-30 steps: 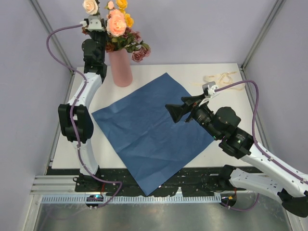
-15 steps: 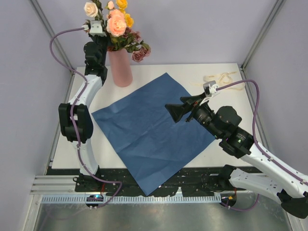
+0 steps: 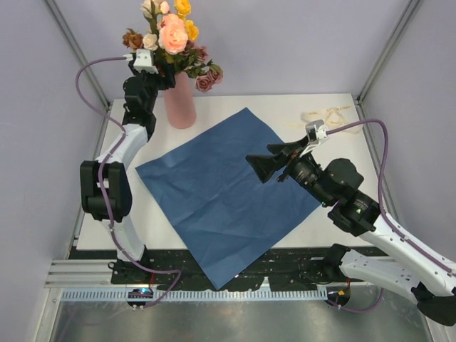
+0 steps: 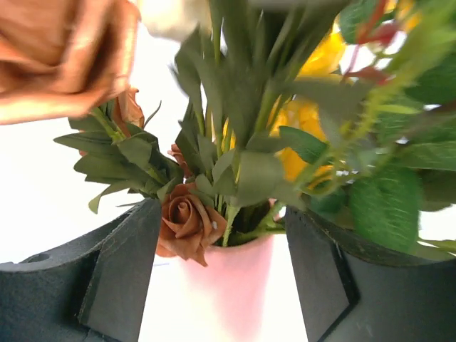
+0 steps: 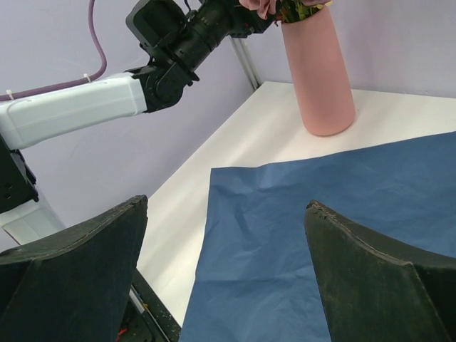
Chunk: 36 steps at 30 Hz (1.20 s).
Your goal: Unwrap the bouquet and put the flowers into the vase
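Note:
The salmon-pink vase (image 3: 179,107) stands at the back left of the table with the flowers (image 3: 174,35) upright in it. My left gripper (image 3: 162,77) is at the vase's left side, just above the rim, open. In the left wrist view its jaws stand apart on either side of the vase (image 4: 228,285), a rust rose (image 4: 187,224) and green stems (image 4: 242,142), gripping none of them. My right gripper (image 3: 260,165) hovers open over the flat blue paper (image 3: 221,199), nothing between its fingers (image 5: 85,271). No wrapped bouquet shows.
The cream ribbon (image 3: 324,114) lies loose at the back right of the table. The blue paper (image 5: 320,235) covers the table's middle, one corner hanging over the near edge. Frame posts stand at the back corners. The left arm (image 5: 78,107) reaches up the left side.
My left gripper has come down to the vase rim and opened, letting go of the stem. The cream rose has shifted right into the bunch. The right arm has barely moved.

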{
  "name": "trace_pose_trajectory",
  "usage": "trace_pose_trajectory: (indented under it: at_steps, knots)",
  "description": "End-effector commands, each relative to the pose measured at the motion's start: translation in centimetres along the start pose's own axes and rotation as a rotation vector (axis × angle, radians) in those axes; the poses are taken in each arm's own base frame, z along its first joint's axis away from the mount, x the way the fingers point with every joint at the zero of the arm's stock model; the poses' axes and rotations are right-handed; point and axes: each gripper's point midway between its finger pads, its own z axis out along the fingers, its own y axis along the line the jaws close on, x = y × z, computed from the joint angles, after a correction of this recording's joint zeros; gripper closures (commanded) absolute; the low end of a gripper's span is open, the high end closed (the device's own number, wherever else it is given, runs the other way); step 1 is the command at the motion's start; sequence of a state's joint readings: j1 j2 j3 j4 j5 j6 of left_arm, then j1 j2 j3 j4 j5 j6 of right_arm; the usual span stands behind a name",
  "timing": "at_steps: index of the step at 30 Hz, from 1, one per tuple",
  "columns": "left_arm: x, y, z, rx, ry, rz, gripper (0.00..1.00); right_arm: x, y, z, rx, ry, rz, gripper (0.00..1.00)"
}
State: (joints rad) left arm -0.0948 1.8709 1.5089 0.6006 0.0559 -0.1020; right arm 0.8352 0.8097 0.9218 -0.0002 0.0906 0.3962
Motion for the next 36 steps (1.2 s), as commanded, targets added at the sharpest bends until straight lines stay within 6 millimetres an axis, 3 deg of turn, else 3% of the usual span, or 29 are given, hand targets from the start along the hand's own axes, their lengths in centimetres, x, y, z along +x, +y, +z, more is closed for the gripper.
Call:
trace_pose_trajectory:
  at_steps: [1,6,15,21,24,28,30,33,36]
  knots:
    - [-7.0,-0.8,-2.7,0.039,-0.114,0.029,0.23,-2.4,1.2,-0.8,-0.048,-0.076,0.026,0.05]
    - [-6.3,-1.3,-4.7,0.064,-0.064,0.042,0.16,-2.6,1.6,-1.4,-0.069,-0.083,0.049,0.05]
    - [-4.2,-1.1,-8.3,0.075,0.047,0.010,0.14,-2.5,1.7,-2.6,-0.081,-0.085,0.066,0.05]
    - [-4.6,-1.6,-10.3,0.086,0.166,-0.060,0.14,-1.6,1.5,-2.4,-0.075,-0.049,0.057,0.05]
    - [-5.7,-2.8,-11.8,0.129,0.213,-0.097,0.12,-0.2,0.6,-2.4,-0.035,0.008,0.046,0.05]
    - [-6.3,-5.5,-15.3,0.223,0.284,-0.233,0.03,2.3,-1.4,-2.4,0.035,0.081,-0.021,0.05]
    - [-6.0,-7.2,-17.9,0.288,0.318,-0.302,0.00,3.4,-4.0,-2.8,0.153,0.106,-0.059,0.05]
    - [-5.9,-9.1,-21.5,0.375,0.342,-0.361,0.00,3.4,-6.5,-3.6,0.281,0.102,-0.111,0.05]
    - [-6.3,-10.9,-25.1,0.457,0.348,-0.406,0.00,2.8,-7.4,-4.6,0.337,0.089,-0.119,0.05]
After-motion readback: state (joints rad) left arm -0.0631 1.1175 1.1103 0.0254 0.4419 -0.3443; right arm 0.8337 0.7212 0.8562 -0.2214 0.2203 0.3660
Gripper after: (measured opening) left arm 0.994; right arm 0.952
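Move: Just ahead of the left hand stands the vase, its middle about 10 cm farther out, 2 cm to the right and some 21 cm below; the flowers stand in it, blooms around 8 cm ahead, 1 cm right and 12 cm above the hand. The blue cloth's middle lies roughly 28 cm back, 25 cm to the right and 35 cm down. From the right hand the vase is about 48 cm ahead, 34 cm left and 24 cm lower. Backing out from among the leaves, the empty left hand draws some 22 cm back from the vase, bobbing a few centimetres up and down, slowly midway and then faster; it drifts right late on, opens fully, tips down and turns clockwise about 20 degrees. The right hand, open and empty, edges back and up, then sinks about 7 cm above the cloth, coming forward again and shifting slightly right. ##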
